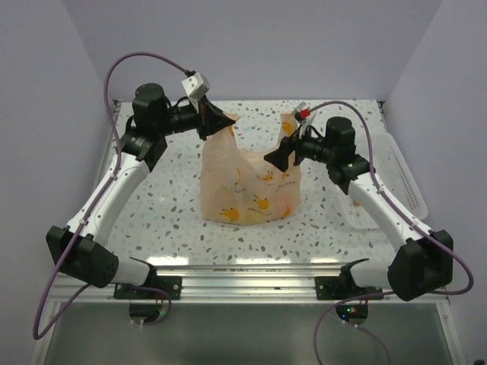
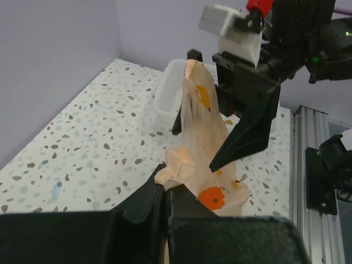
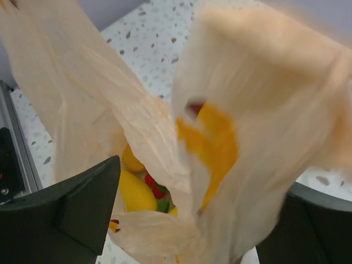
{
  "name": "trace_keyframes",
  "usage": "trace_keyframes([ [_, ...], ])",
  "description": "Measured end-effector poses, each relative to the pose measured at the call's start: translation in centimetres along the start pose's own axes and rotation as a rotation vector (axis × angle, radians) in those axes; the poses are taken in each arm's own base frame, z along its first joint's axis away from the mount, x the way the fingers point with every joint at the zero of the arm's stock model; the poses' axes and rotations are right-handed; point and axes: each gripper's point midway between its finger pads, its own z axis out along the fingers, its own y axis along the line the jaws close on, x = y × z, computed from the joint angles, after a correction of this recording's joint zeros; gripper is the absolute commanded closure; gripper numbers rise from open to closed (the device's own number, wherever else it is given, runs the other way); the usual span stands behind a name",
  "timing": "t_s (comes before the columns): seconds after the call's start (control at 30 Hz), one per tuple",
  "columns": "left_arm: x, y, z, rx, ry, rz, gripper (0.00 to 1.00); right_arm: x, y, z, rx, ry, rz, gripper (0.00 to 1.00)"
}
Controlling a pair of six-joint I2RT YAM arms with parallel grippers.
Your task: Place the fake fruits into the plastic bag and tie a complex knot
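The peach-orange plastic bag (image 1: 247,182) stands upright mid-table with its two handles raised and apart. My left gripper (image 1: 226,125) is shut on the tip of the left handle (image 2: 179,165), which bunches out above its jaws. My right gripper (image 1: 278,156) is open, its fingers (image 3: 82,203) on either side of the right handle (image 3: 258,126) without pinching it. Through the bag's mouth I see fake fruits: a yellow banana (image 3: 135,190) and small red and green pieces (image 3: 155,190). No knot is in view.
A white plastic tray (image 1: 403,175) lies at the right edge of the speckled table (image 1: 160,213), behind the right arm. In the left wrist view the right gripper (image 2: 192,149) straddles the bag close ahead. Walls close off the left, back and right.
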Motion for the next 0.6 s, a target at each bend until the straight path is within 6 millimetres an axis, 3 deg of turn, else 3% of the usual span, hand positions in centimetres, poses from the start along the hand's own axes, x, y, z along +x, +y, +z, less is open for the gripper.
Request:
trace_keyframes([
  [0.17, -0.4, -2.1, -0.5, 0.083, -0.035, 0.015, 1.00, -7.8, 2.6, -3.0, -0.055, -0.145, -0.096, 0.08],
  [0.3, 0.2, -2.7, -0.4, 0.123, -0.045, -0.007, 1.00, -12.7, 6.5, -4.7, -0.150, -0.271, -0.143, 0.08],
  [0.43, 0.3, -3.1, -0.3, 0.149, -0.061, -0.029, 1.00, -13.6, 9.7, -3.5, -0.260, -0.320, -0.131, 0.08],
  [0.6, -0.6, -3.7, -0.3, 0.182, -0.094, -0.029, 1.00, -11.4, 12.4, 0.3, -0.343, -0.279, -0.085, 0.08],
])
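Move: The bag's left handle, its end pinched in the left hand's fingers, lies about 12 cm to the left of the right hand and some 13 cm above it, level with it in reach. The bag's right handle stands up between the right hand's open fingers, its middle roughly 3 cm ahead, 3 cm to the right and 3 cm up. The full bag body sits about 5 cm left of the right hand, 1 cm back and 16 cm below. The left handle is what the right hand makes for: with fingers staying wide open, it climbs about 16 cm off the already released right handle, easing back, then swings some 8 cm left and sinks slightly, turning counter-clockwise with its fingers tipping up. The left hand keeps its pinch and draws the handle back about 3.5 cm, turning slightly clockwise. ##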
